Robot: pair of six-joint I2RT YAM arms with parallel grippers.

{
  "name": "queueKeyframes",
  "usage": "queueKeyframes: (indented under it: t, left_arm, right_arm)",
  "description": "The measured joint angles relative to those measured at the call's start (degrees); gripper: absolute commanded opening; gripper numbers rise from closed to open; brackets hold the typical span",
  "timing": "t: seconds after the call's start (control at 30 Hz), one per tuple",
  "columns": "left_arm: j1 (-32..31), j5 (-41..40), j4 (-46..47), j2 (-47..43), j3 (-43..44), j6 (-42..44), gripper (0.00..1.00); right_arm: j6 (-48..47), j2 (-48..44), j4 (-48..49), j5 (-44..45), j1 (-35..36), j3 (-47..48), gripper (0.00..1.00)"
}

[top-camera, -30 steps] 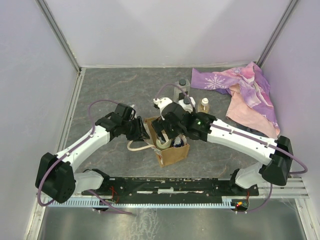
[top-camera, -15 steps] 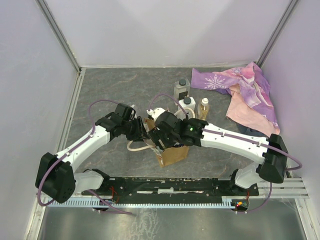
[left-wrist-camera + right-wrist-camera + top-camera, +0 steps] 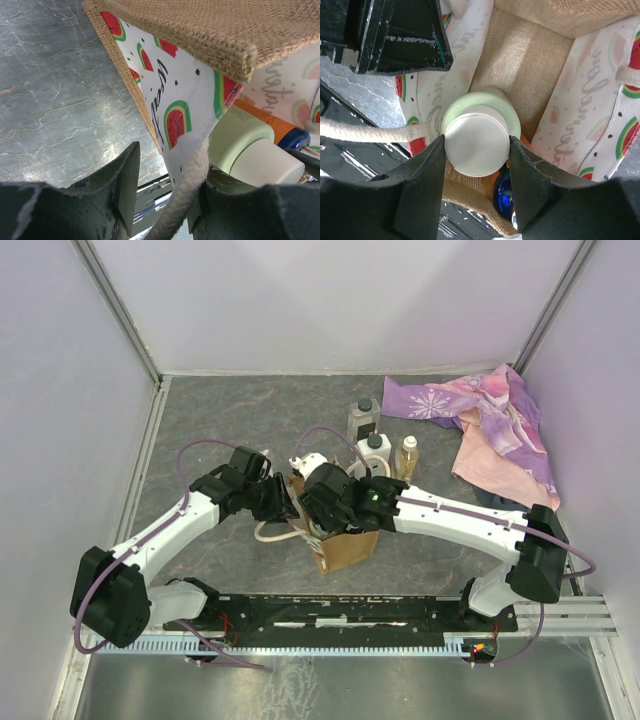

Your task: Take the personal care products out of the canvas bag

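Observation:
The canvas bag (image 3: 348, 546) stands between the arms, its watermelon-printed panel (image 3: 170, 100) close in the left wrist view. My left gripper (image 3: 167, 195) is shut on the bag's wall with the cream rope handle (image 3: 187, 185) running between its fingers. My right gripper (image 3: 476, 165) reaches down into the bag (image 3: 525, 55), its fingers pressed on both sides of the cream cap (image 3: 476, 145) of a pale green round bottle (image 3: 240, 137). An orange bottle (image 3: 267, 124) with a blue top (image 3: 502, 197) lies under it. Three bottles (image 3: 375, 448) stand on the table behind the bag.
A purple-pink floral cloth (image 3: 500, 425) lies at the back right. The left gripper's black body (image 3: 395, 35) sits at the bag's rim right beside my right fingers. White walls enclose the table on three sides.
My right gripper has dropped from above the bag into it and its fingers have closed onto the cream cap. The left arm and the bag have stayed put.

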Motion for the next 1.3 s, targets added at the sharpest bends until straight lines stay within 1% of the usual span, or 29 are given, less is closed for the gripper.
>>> queueKeyframes:
  t: [0.17,0.3,0.5,0.77,0.9,1.13,1.3]
  left_arm:
    - [0.0,0.0,0.0,-0.3,0.0,0.0,0.03]
    - [0.0,0.0,0.0,-0.3,0.0,0.0,0.03]
    - [0.0,0.0,0.0,-1.2,-0.6,0.0,0.03]
    - [0.0,0.0,0.1,-1.7,-1.2,0.0,0.03]
    - [0.0,0.1,0.3,-1.7,-1.4,0.0,0.03]
    - [0.0,0.1,0.3,-1.8,-1.5,0.0,0.03]
    - [0.0,0.1,0.3,-1.8,-1.5,-0.1,0.03]
  right_arm:
    - [-1.2,0.6,-5.1,0.2,0.2,3.0,0.39]
    - [-2.7,0.7,-8.9,1.2,0.2,8.5,0.39]
    - [-4.8,1.4,-11.4,2.7,0.2,15.9,0.39]
    - [-7.0,5.2,-13.9,3.4,-0.7,24.6,0.39]
    - [-7.5,8.1,-15.7,2.7,-3.5,31.5,0.39]
    - [-9.0,13.8,-17.2,1.8,-10.4,48.0,0.39]
    - [-9.0,17.5,-15.9,-0.7,-17.0,55.0,0.39]
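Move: The right hand is already closed on the cap of the green bottle in the canvas bag. Open table for it lies about 24 cm ahead and 15 cm down, just left of the clear bottle (27 ahead, 8 right). Nearer stand the white bottle, 19 ahead and 9 right, and the amber bottle, 17 ahead and 17 right. The orange bottle is level with the hand, 6 cm to its right. From the left hand that table spot is some 23 cm ahead, 7 right. Straight up first, by roughly 10 cm, then forward and higher at growing speed, the right hand draws the green bottle out by its cap and carries it beyond the bag towards the open table, ending about 20 cm up and 16 cm forward. The fingers keep their grip while the wrist swings them to point more forward. The left hand stays put, still holding the bag's handle. ##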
